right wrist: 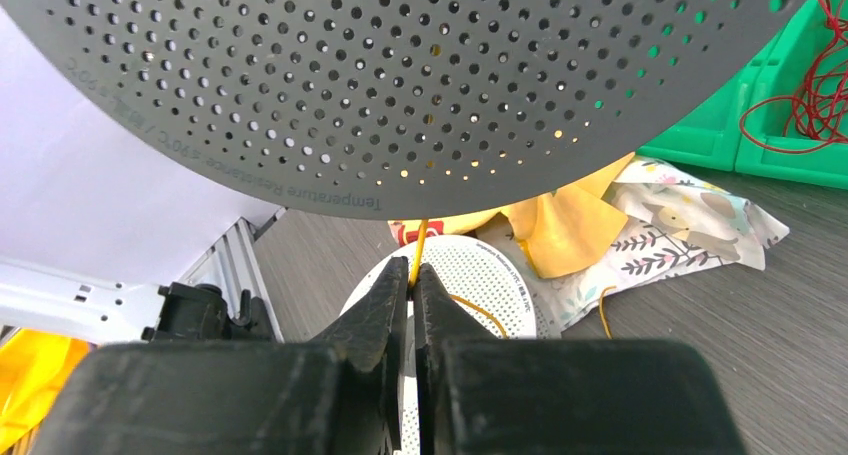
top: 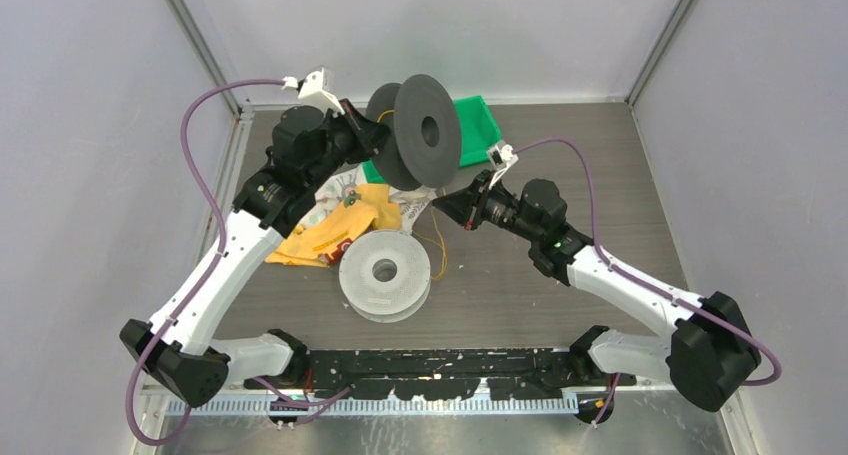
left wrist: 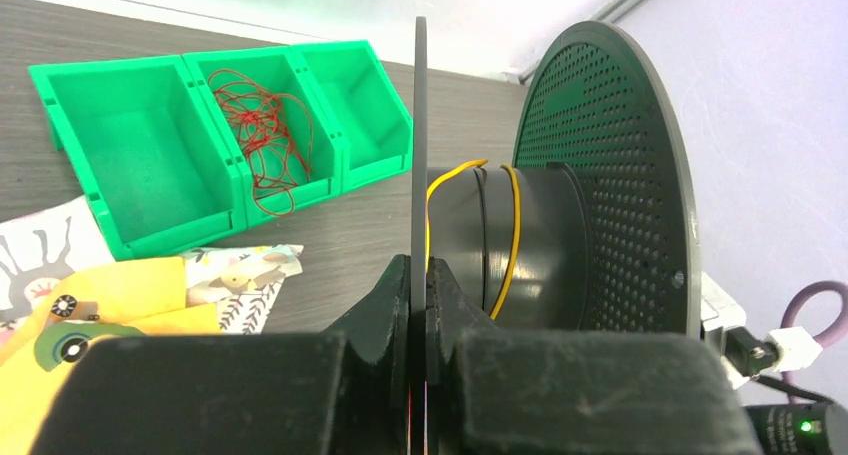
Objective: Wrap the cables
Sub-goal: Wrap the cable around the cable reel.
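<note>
My left gripper [left wrist: 419, 265] is shut on the thin flange of a dark grey perforated spool [top: 425, 130] and holds it on edge above the table. A yellow cable [left wrist: 512, 235] runs a turn or two around the spool's hub. Below the spool, the yellow cable [right wrist: 421, 240] comes down between the tips of my right gripper [right wrist: 412, 267], which is shut on it. In the top view my right gripper [top: 442, 201] is just below and right of the spool, and the cable's slack [top: 440, 250] trails onto the table. A tangle of red cable [left wrist: 265, 135] lies in the middle compartment of the green bin.
A white perforated spool [top: 385, 273] lies flat in the middle of the table. Yellow and patterned cloths [top: 340, 225] lie left of it. The green three-compartment bin [left wrist: 140, 125] stands at the back, behind the held spool. Grey walls close in the table's sides.
</note>
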You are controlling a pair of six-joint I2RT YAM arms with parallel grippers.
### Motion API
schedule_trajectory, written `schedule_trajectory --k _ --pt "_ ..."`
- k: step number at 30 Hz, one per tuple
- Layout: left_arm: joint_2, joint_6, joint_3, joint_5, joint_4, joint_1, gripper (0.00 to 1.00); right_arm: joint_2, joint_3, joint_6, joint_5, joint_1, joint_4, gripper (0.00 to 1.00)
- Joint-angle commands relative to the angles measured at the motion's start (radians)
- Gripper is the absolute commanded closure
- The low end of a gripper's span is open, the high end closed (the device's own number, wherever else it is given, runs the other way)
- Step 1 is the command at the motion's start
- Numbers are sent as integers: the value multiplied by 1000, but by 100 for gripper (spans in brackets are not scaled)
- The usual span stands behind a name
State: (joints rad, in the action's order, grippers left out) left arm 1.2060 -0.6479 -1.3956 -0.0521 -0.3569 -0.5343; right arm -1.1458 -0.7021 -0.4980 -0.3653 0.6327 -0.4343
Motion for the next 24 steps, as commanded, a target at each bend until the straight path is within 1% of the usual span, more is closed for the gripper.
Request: schedule_trajectory --k 1,4,7,10,11,12,14,15,17,21,22,24 --pt "-67 -86 3 -54 242 -20 99 -35 3 -34 41 13 -150 91" --pt "-80 -65 2 -59 255 -43 100 -55 -7 -38 42 12 -184 91" --pt "-97 -32 4 -119 256 -86 99 -77 -30 -44 33 13 -195 89" --pt "-112 -26 7 -178 255 -107 99 -94 -46 -52 29 14 -207 89" --pt "-118 -28 7 -193 255 -110 99 -97 -45 -56 30 15 -214 86" --pt "-122 -34 7 -206 254 -112 99 -98 -44 -61 31 14 -224 82" --pt "-128 -45 0 -224 246 -112 100 -99 -39 -67 35 13 -238 70" --pt "-128 -50 -11 -225 233 -113 100 -98 -36 -69 36 14 -244 63" --pt "-120 -54 -45 -215 199 -113 100 -97 -18 -64 38 15 -270 54" --pt "-112 -54 -95 -193 151 -112 99 -70 51 -36 78 15 -357 40" --pt "-111 -47 -108 -190 138 -114 99 -53 66 -21 93 15 -353 37" --pt "-109 -38 -132 -188 110 -114 100 -5 79 16 133 16 -290 31"
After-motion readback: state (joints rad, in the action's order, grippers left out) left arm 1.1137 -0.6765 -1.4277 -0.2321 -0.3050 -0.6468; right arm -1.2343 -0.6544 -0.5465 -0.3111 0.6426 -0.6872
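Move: The left hand already grips the black reel by its near flange; the reel's middle lies about 5 cm ahead, 6 cm right and 4 cm below. From the right hand, which pinches the yellow cable at its fingertips, that middle is some 12 cm ahead, 3 cm left and 9 cm up. Also from the right hand, the white reel lies about 9 cm back, 11 cm left and 22 cm down, the green bins roughly 20 cm ahead, 2 cm left and 24 cm down. Upward by about 6 cm, and some 3 cm back, the left hand carries the black reel away from the right hand, tilting it up by roughly 10 degrees and keeping its grip on the flange. The right hand eases only a centimetre or two forward and left beneath the reel; its fingers spread wide, letting go of the yellow cable. ##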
